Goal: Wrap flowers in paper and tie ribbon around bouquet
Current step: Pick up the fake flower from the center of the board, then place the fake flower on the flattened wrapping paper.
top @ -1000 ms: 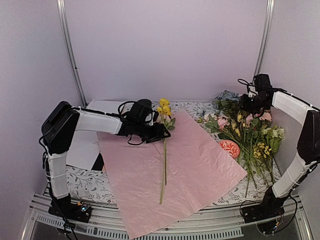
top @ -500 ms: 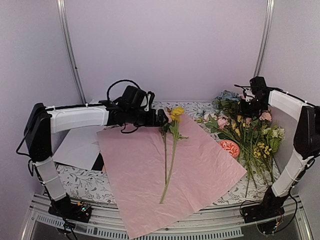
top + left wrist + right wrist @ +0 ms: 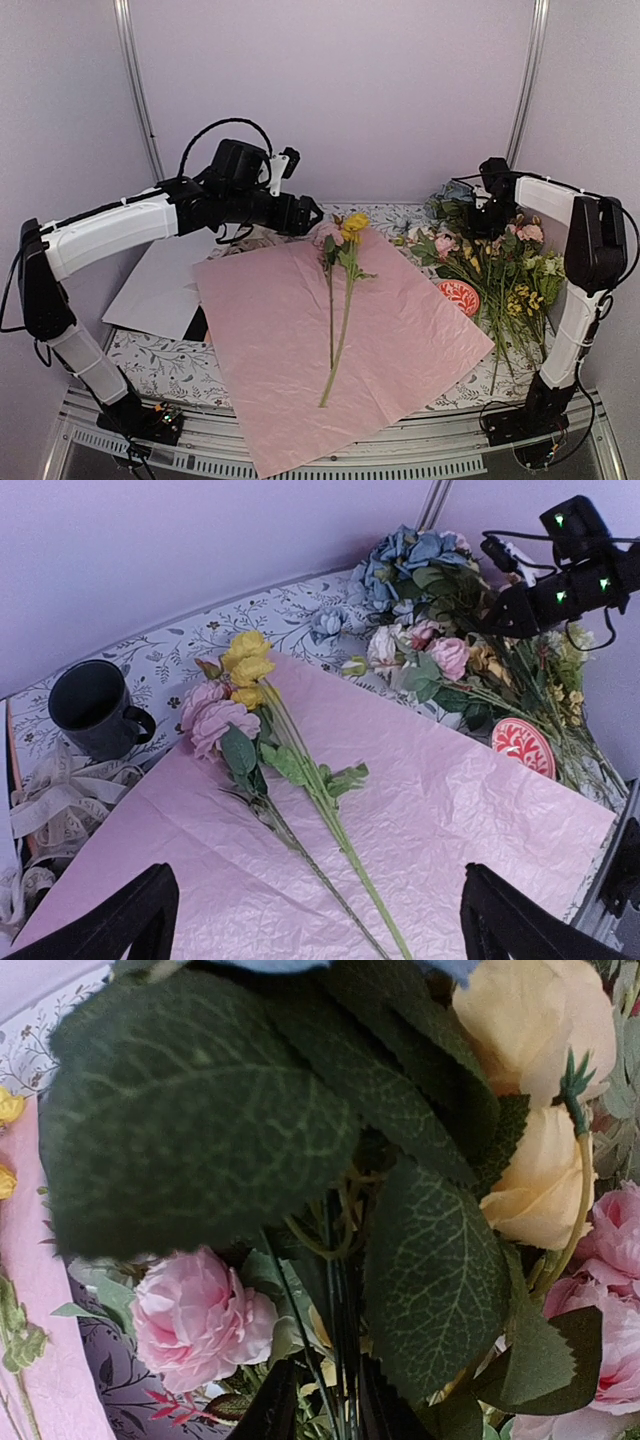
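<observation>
The lilac-pink paper [image 3: 380, 340] lies flat and unrolled on the table. Two flowers lie on it side by side, a yellow bloom [image 3: 354, 222] [image 3: 245, 658] and a pink bloom [image 3: 215, 718], their stems running toward the near edge. My left gripper [image 3: 308, 215] [image 3: 318, 892] hovers open and empty above the paper's far left corner. My right gripper [image 3: 490, 217] [image 3: 325, 1405] is down in the flower pile [image 3: 505, 270] at the right, its fingers [image 3: 275, 1410] closed narrowly on dark green stems. A cream ribbon [image 3: 50, 800] lies bunched beside the paper. No bouquet is in view.
A black mug [image 3: 95, 705] stands by the paper's far left corner. A flat white sheet [image 3: 160, 290] lies at the left. A red round disc [image 3: 460, 296] sits between paper and pile. A blue hydrangea head [image 3: 410, 560] tops the pile. A floral cloth [image 3: 170, 360] covers the table.
My left gripper opened, leaving a second stem beside the yellow one, and drew back up and to the left. My right gripper dipped into the pile and narrowed on stems.
</observation>
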Tool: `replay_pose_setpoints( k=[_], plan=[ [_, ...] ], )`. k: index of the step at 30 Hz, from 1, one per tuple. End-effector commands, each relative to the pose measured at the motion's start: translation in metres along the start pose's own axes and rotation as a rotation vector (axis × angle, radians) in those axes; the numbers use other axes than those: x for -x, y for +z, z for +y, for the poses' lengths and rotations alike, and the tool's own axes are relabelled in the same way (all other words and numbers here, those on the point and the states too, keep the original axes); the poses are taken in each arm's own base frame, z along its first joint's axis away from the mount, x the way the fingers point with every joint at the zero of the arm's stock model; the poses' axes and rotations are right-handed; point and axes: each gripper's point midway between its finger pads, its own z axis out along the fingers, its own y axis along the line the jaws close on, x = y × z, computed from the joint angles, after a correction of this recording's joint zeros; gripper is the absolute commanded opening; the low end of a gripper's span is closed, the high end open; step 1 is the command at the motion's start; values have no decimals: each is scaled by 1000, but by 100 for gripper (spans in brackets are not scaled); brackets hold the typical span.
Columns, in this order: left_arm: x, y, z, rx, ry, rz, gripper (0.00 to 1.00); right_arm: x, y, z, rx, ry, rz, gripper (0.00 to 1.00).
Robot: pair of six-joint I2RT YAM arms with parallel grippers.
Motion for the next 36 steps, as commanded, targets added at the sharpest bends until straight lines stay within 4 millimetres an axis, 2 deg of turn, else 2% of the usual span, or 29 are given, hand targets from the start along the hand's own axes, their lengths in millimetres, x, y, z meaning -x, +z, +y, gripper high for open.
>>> replay_pose_setpoints(
  k=[1, 7, 11, 14, 16, 23, 29, 31, 33, 36],
  plan=[
    [1, -9, -1, -11, 29, -8, 99, 2, 5, -13, -98, -20, 2, 23],
    [-3, -6, -5, -41, -1, -11, 99, 8, 6, -22, -157, -40, -6, 20],
    [-5, -5, -5, -42, -5, -11, 99, 13, 6, -20, -149, -53, -17, 1],
    [-5, -6, -5, -40, -4, -12, 99, 24, -9, -17, -138, -50, -58, 0],
    [-5, -7, -5, -39, -4, -13, 99, 35, -27, -18, -145, -46, -107, 0],
    [-2, -9, -5, -39, -4, -27, 99, 80, -125, -22, -165, -17, -388, 0],
    [3, -14, -7, -50, -1, -53, 99, 94, -204, -22, -126, 21, -649, 0],
    [5, -17, -7, -55, 4, -65, 99, 97, -230, -12, -53, 12, -735, 0],
    [6, -22, -8, -58, 6, -80, 99, 97, -253, 10, 86, -17, -800, 0],
    [5, -27, -5, -47, -1, -97, 99, 83, -272, 63, 430, -17, -797, 0]
  ],
)
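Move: The blue flower's stems run right at the right fingertips, some 2 cm farther right and 1 cm lower, with the blossoms about 13 cm ahead and 6 cm left. A pink rose lies about 7 cm ahead and 9 cm left, other pink roses 6 cm ahead and 10 cm right, and the red bowl 6 cm back, 5 cm left and 11 cm lower. From the left hand the stems are about 12 cm ahead, 42 cm right, 16 cm below. Right hand eases right, pinches the blue flower's stems shut, then lifts about 25 cm, tipping fingers up some 40 degrees. ##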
